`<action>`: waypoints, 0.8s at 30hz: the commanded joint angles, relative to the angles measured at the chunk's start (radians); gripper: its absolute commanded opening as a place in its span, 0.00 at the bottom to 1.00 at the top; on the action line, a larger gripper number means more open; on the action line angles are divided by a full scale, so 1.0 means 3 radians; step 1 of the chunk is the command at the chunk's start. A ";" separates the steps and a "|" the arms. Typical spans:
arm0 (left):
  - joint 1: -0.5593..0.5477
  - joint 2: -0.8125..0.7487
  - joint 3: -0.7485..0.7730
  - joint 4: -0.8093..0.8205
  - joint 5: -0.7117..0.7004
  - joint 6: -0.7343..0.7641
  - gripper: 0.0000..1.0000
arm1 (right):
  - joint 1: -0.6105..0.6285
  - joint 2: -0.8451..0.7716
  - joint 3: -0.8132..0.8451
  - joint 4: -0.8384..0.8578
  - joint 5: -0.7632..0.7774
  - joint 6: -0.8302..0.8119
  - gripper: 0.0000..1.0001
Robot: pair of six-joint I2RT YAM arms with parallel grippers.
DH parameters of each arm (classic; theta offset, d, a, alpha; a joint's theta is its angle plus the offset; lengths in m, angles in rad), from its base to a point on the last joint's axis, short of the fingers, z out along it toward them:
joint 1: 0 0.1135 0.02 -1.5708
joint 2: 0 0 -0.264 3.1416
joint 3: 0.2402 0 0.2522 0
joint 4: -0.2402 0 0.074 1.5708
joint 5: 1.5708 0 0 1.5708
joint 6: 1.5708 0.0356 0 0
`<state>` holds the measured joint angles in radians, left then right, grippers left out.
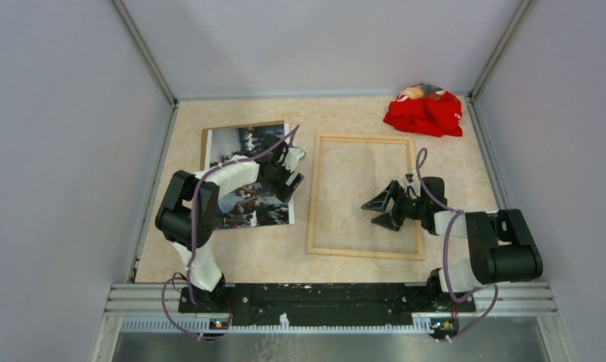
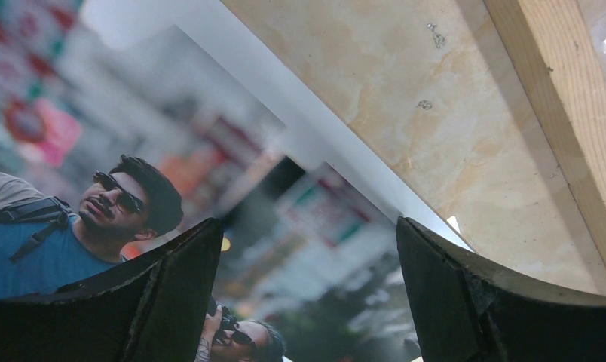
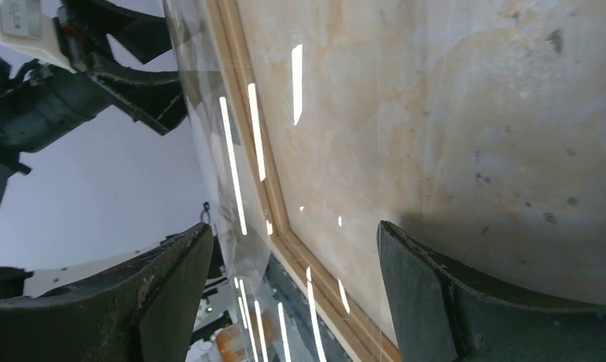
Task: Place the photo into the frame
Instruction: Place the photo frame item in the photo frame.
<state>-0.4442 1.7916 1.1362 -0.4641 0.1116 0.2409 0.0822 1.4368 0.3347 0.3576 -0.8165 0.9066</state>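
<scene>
The photo [image 1: 243, 204], a crowd scene in blue and dark tones, lies face up on the left of the table. In the left wrist view the photo [image 2: 134, 151] fills the left side, and a man in sunglasses shows on it. My left gripper [image 1: 291, 175] [image 2: 307, 234] hovers open low over the photo's right part, near its white border, with nothing between its fingers. The frame [image 1: 313, 204], thin light wood with a clear pane, lies flat in the middle. My right gripper [image 1: 369, 214] [image 3: 292, 234] is open above the pane, holding nothing. The frame's wooden rail [image 3: 243, 113] runs beyond its fingers.
A brown backing board [image 1: 206, 143] peeks out under the photo's top and left edges. A crumpled red cloth [image 1: 424, 111] lies at the back right corner. Grey walls enclose the beige table [image 1: 360, 113]. A frame rail [image 2: 579, 113] lies just right of the photo.
</scene>
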 commanded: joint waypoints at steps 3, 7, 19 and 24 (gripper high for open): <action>-0.0023 0.0111 -0.0145 0.0105 -0.0057 0.0078 0.91 | -0.0016 -0.0207 -0.0084 0.0936 -0.0330 0.0606 0.80; -0.0022 0.0090 -0.0172 0.0110 -0.0078 0.0089 0.91 | -0.0050 -0.0550 -0.0065 0.0823 -0.0338 0.0659 0.81; -0.0023 0.0032 -0.0180 0.0105 -0.0092 0.0109 0.91 | -0.0140 -0.0913 0.0296 -0.0226 -0.0218 0.0140 0.79; -0.0027 0.0018 -0.0193 0.0108 -0.0095 0.0119 0.91 | -0.0141 -0.0661 0.0564 -0.0572 -0.0171 -0.0252 0.73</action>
<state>-0.4461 1.7824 1.1179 -0.4381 0.1120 0.2508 0.0490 1.1889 0.4152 0.2699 -0.8783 0.9524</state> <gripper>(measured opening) 0.910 0.763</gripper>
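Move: The clear sheet, over the frame, has its middle roughly 3 cm ahead of the right hand, 4 cm to its left and 2 cm below, its right-hand edge up by the open fingers. The frame under it is centred about 4 cm ahead, 2 cm left and 4 cm lower; the photo lies some 9 cm ahead and 31 cm left. From the left hand, the sheet's middle is about 17 cm right, 3 cm back and slightly lower. Upward and quickly, the right hand climbs about 9 cm off the inside of the frame, then settles back about 1 cm, drifting only slightly forward. Its fingers keep pointing mainly left and stay wide open, while the wrist tilts some 10 to 15 degrees; the lower finger carries the raised edge of the clear sheet up from beneath, with no pinch on it. ##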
